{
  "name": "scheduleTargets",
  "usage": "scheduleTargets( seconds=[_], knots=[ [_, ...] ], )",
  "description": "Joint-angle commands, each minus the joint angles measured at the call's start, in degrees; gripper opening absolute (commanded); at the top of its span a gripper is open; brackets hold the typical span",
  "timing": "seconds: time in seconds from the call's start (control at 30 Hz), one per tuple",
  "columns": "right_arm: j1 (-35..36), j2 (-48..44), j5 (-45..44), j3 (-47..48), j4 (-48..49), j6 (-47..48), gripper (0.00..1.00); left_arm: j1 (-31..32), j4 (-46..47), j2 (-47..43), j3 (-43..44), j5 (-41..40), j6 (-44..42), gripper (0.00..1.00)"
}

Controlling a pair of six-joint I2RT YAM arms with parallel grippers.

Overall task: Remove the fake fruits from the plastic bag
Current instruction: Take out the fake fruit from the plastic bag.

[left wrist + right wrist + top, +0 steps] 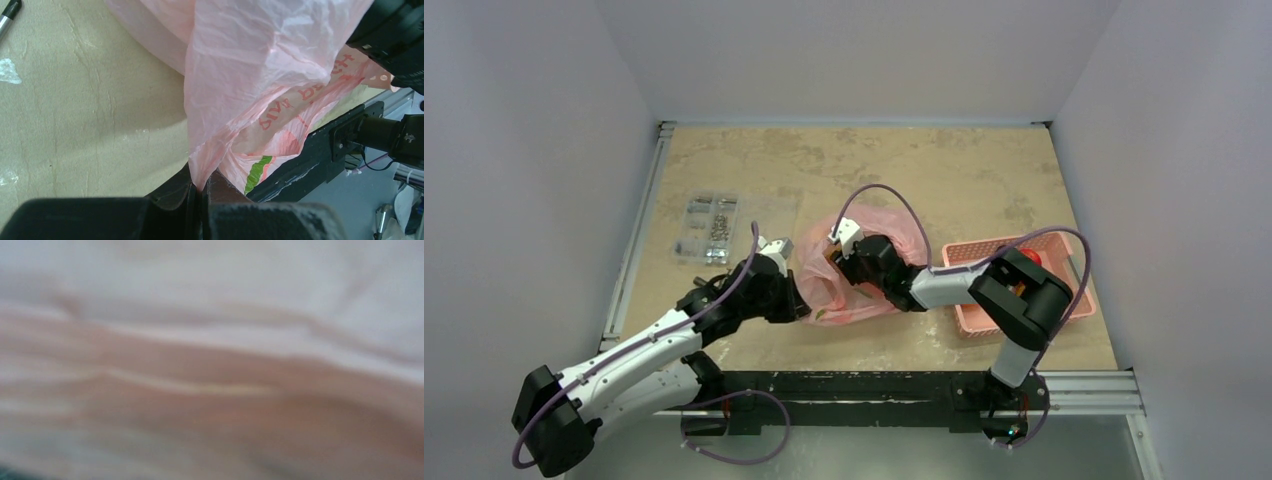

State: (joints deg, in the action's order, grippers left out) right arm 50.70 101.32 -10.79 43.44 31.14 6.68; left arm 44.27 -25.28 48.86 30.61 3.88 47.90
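The pink plastic bag (824, 262) lies crumpled at the table's middle. My left gripper (202, 192) is shut on a pinched fold of the bag (240, 75) at its left edge. My right gripper (849, 262) reaches into the bag from the right, and its fingers are hidden by plastic. The right wrist view shows only blurred pink plastic (210, 390) pressed against the lens. A red fruit (1030, 257) and an orange one (1016, 290) show in the pink basket (984, 253). A fruit shows inside the bag.
The rigid pink basket stands right of the bag, partly under the right arm. A clear box of small metal parts (709, 228) lies at the left. The black rail (874, 385) runs along the table's near edge.
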Motion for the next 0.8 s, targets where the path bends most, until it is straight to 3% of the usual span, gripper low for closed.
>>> scheduleTargets(
  seconds=[0.0, 0.1, 0.37, 0.57, 0.77],
  knots=[
    [0.37, -6.68, 3.19, -1.62, -5.87, -7.93, 0.17, -0.06, 0.36, 0.71, 3.72, -1.50, -1.96, 0.00],
    [0.39, -8.89, 3.67, -0.03, -15.71, -12.74, 0.03, -0.06, 0.32, 0.89, 4.23, -1.67, -2.29, 0.00],
    [0.46, -16.78, -1.65, 0.12, -35.92, -22.71, 0.01, -0.06, 0.50, 0.98, 4.67, -3.50, -1.91, 0.00],
    [0.45, -25.79, 1.43, -1.44, -40.02, -27.45, 0.00, -0.15, 0.27, 0.76, 5.18, -7.17, -0.90, 0.00],
    [0.48, -29.01, 3.32, -1.36, -43.48, -25.80, 0.00, -2.34, -0.23, 3.17, 9.02, -6.34, -2.79, 0.00]
  ],
)
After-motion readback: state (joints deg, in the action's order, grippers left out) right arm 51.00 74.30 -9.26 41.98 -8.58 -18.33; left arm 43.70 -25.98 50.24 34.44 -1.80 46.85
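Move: The pink basket, where the fruits go, stands some 35 cm to the right of the right hand and about 7 cm nearer the base, at roughly the same height; the red fruit inside it is about 36 cm to the right and 2 cm back. The plastic bag's middle lies about 5 cm right and 4 cm back from this hand, which is deep inside it. From the left hand, the basket is about 41 cm to the right, 7 cm ahead and 6 cm lower. Back towards the base and to the right, the right hand draws the already pinched yellow fruit roughly 10 cm across the bag towards the basket, staying low at first and lifting some 4 cm near the end, the fingers tipping about 25 degrees more downward with their grip kept. The left hand keeps the bag's edge pinched shut and eases 2–3 cm forward and slightly up. ##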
